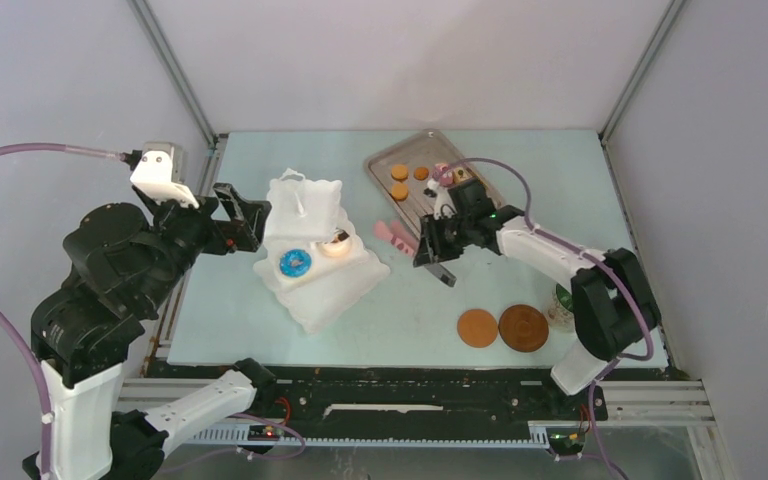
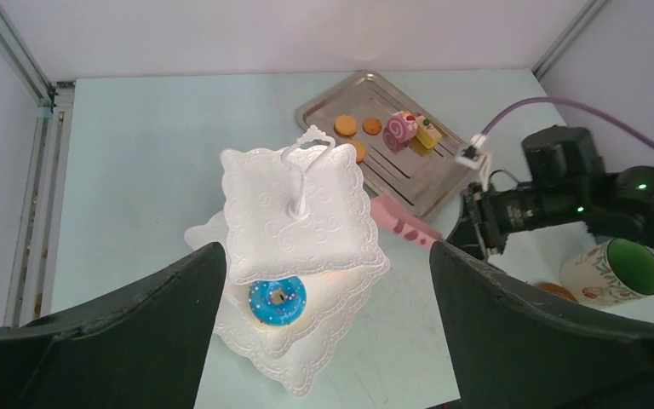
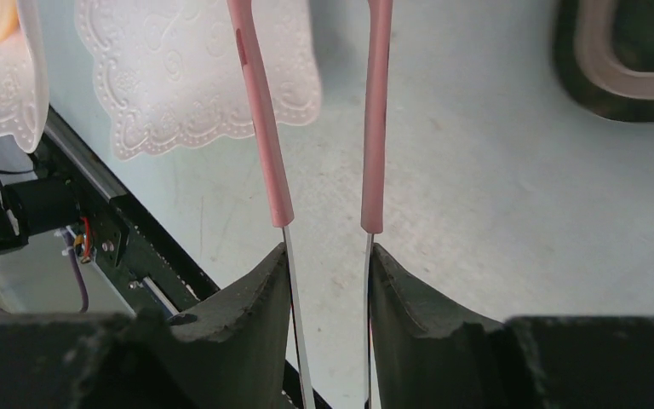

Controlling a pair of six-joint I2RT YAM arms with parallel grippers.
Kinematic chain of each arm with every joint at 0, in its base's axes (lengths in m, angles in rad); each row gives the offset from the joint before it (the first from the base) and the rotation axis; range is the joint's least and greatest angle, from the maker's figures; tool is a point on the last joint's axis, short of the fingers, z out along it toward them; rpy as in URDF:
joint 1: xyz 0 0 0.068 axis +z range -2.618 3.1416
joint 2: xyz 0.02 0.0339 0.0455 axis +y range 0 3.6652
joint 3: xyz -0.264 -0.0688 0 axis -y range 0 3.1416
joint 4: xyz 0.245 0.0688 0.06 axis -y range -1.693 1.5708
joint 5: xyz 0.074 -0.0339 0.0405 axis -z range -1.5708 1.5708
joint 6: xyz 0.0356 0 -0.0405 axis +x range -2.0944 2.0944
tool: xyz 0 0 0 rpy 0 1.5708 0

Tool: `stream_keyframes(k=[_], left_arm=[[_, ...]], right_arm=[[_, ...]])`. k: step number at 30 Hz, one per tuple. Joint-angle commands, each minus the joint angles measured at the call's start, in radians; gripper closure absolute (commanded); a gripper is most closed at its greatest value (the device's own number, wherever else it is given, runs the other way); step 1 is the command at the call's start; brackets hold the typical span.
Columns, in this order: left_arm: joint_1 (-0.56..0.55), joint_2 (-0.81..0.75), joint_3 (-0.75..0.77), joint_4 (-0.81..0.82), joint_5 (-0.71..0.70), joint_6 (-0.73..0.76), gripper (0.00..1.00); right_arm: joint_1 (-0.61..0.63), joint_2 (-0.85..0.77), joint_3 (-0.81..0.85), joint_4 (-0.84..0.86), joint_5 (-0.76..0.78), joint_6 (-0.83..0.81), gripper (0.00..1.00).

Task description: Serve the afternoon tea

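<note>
The white three-tier stand (image 1: 305, 215) (image 2: 294, 200) holds a blue doughnut (image 1: 294, 262) (image 2: 277, 300) and a pale pastry (image 1: 336, 243) on a lower tier. My left gripper (image 1: 245, 215) (image 2: 325, 256) is open beside the stand's left side and holds nothing. My right gripper (image 1: 430, 245) (image 3: 328, 251) is open, with the pink tongs (image 1: 397, 236) (image 3: 260, 128) held between its fingers. The tongs' arms stand apart with nothing between them, pointing toward the stand's lower tier (image 3: 196, 77). Orange biscuits (image 1: 399, 172) (image 2: 345, 125) and cake slices (image 1: 443, 172) (image 2: 398, 129) lie on the tray.
The silver tray (image 1: 375, 165) (image 2: 409, 175) sits at the back centre. Two brown coasters (image 1: 477, 327) (image 1: 523, 327) lie near the front right. The green-lined mug (image 1: 562, 300) (image 2: 617, 271) stands by the right arm, partly hidden by it in the top view.
</note>
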Motion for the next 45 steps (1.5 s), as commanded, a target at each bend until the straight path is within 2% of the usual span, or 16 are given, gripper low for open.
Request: stream_keyframes(k=[1, 10, 16, 22, 29, 37, 45], left_arm=[[0.007, -0.002, -0.015, 0.033, 0.007, 0.02, 0.03], [0.007, -0.003, -0.01, 0.036, 0.018, 0.018, 0.02], [0.007, -0.01, -0.013, 0.043, 0.025, 0.015, 0.02], [-0.012, -0.02, -0.028, 0.036, 0.001, 0.028, 0.02], [-0.012, -0.026, -0.051, 0.037, -0.013, 0.03, 0.02], [-0.003, -0.012, -0.04, 0.03, -0.02, 0.043, 0.02], [0.018, 0.012, -0.023, 0.03, 0.004, 0.036, 0.02]], right_arm=[[-0.086, -0.113, -0.007, -0.033, 0.041, -0.031, 0.62], [-0.343, -0.182, -0.003, -0.034, 0.081, -0.059, 0.59], [-0.434, -0.12, 0.068, -0.094, 0.13, -0.145, 0.57], [-0.444, -0.013, 0.185, -0.178, 0.247, -0.235, 0.56], [-0.446, 0.088, 0.282, -0.228, 0.31, -0.278, 0.57], [-0.425, 0.17, 0.322, -0.219, 0.311, -0.296, 0.58], [-0.354, 0.27, 0.406, -0.217, 0.475, -0.324, 0.61]])
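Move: Out on the tray, the yellow cake is some 24 cm ahead of the right hand, 11 cm to its right and about 9 cm below it. The pink cake lies 4 cm to the left of the yellow one, and the nearest orange cookie 21 cm ahead and 5 cm left of the hand. The white stand is about 22 cm left and 2 cm ahead. From the left hand, the yellow cake is roughly 33 cm ahead, 36 cm right and 45 cm down. Carrying the still-held pink tongs away from the white stand, the right hand sweeps about 19 cm right and 15 cm forward towards the yellow cake. It first rises some 4 cm, then sinks about 6 cm as its rightward travel dies out. The wrist turns clockwise some 20 degrees and its left side dips about 25, lowering the tongs' tips around the cake; the grip keeps them ajar. ##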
